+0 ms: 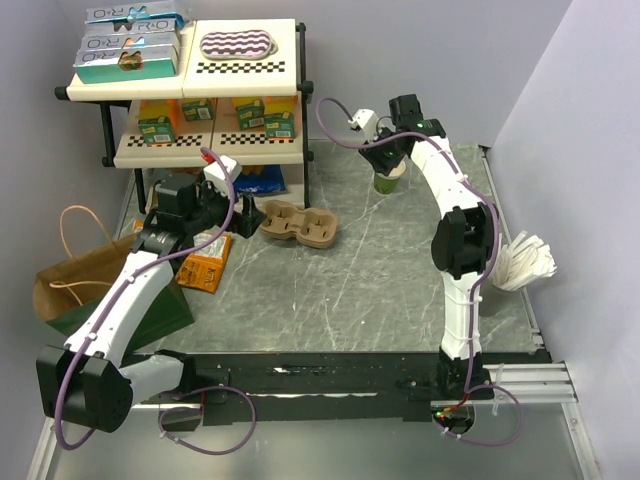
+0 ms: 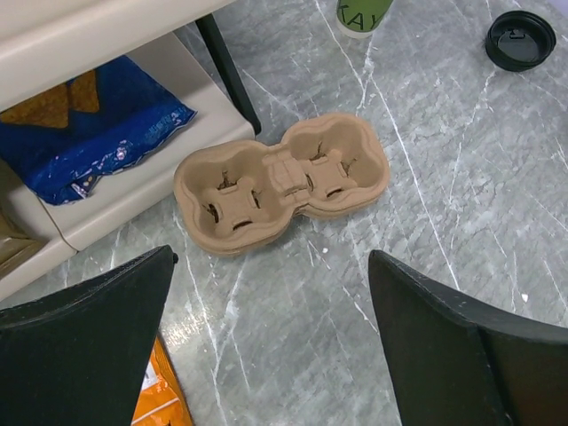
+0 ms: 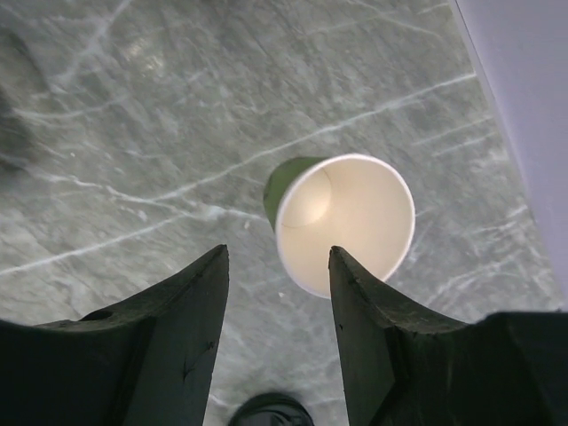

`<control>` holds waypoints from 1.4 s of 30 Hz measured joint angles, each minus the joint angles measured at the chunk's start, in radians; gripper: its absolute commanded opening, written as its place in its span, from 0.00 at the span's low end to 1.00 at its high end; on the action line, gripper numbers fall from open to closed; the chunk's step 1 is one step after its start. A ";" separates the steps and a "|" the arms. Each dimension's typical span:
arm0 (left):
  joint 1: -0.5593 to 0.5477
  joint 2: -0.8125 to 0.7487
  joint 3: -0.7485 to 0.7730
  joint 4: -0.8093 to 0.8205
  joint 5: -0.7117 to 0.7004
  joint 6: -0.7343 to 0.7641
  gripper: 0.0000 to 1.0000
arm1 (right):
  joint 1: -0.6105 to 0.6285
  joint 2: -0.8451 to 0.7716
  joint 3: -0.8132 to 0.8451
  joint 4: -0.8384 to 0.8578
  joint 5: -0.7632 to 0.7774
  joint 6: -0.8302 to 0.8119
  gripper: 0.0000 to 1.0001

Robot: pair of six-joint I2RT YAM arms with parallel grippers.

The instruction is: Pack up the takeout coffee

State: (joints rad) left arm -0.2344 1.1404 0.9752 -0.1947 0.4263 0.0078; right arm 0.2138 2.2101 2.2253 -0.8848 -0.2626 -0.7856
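Observation:
The takeout coffee, a green paper cup point(image 1: 389, 181) with a cream inside, stands upright and without a lid at the back of the table. The same cup point(image 3: 346, 222) lies just past my right gripper's tips in the right wrist view. My right gripper point(image 3: 278, 250) hovers over it, jaws partly apart, with only table between them. A round black lid point(image 2: 520, 40) lies right of the cup point(image 2: 359, 16). My left gripper point(image 2: 271, 256) stands wide open over bare table, just short of the brown pulp carrier point(image 2: 282, 182).
A three-tier shelf rack point(image 1: 200, 90) with boxes stands at the back left, its black leg point(image 2: 229, 75) near the carrier point(image 1: 300, 225). A brown paper bag point(image 1: 75, 280) and an orange packet point(image 1: 205, 262) lie left. White bundled items point(image 1: 525, 262) sit at the right edge.

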 measured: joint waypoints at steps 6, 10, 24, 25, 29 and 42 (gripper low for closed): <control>0.000 0.000 -0.006 0.003 0.003 0.000 0.97 | 0.000 0.002 0.002 -0.030 0.041 -0.056 0.56; 0.000 0.000 -0.006 0.003 0.004 0.002 0.97 | 0.000 0.008 0.002 -0.056 0.072 -0.106 0.54; 0.000 0.000 -0.006 0.010 0.005 0.007 0.97 | 0.003 0.074 0.002 -0.097 0.143 -0.269 0.55; 0.000 0.000 -0.006 0.010 0.005 0.007 0.97 | 0.004 0.079 0.002 -0.098 0.147 -0.277 0.55; 0.000 0.000 -0.006 0.010 0.005 0.007 0.97 | 0.009 0.087 0.002 -0.105 0.171 -0.316 0.54; 0.000 0.000 -0.007 0.011 0.004 0.008 0.97 | 0.018 0.089 0.008 -0.109 0.191 -0.401 0.27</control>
State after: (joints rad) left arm -0.2344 1.1408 0.9684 -0.1837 0.4301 0.0154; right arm 0.2314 2.2990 2.2330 -0.9936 -0.0719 -1.1862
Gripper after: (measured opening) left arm 0.969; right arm 0.341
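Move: The open green cup stands about 3 cm ahead of the right hand and 5 cm to its right, its middle some 10 cm below. Back and to the right is the black lid, about 9 cm back and 23 cm right; the cardboard cup tray is some 19 cm left and 8 cm back. From the left hand the cup is about 22 cm ahead, 30 cm right and 17 cm below. The right hand sinks about 5 cm and shifts 3 cm right, rolling 25 degrees, fingers narrowing at the cup's rim. ##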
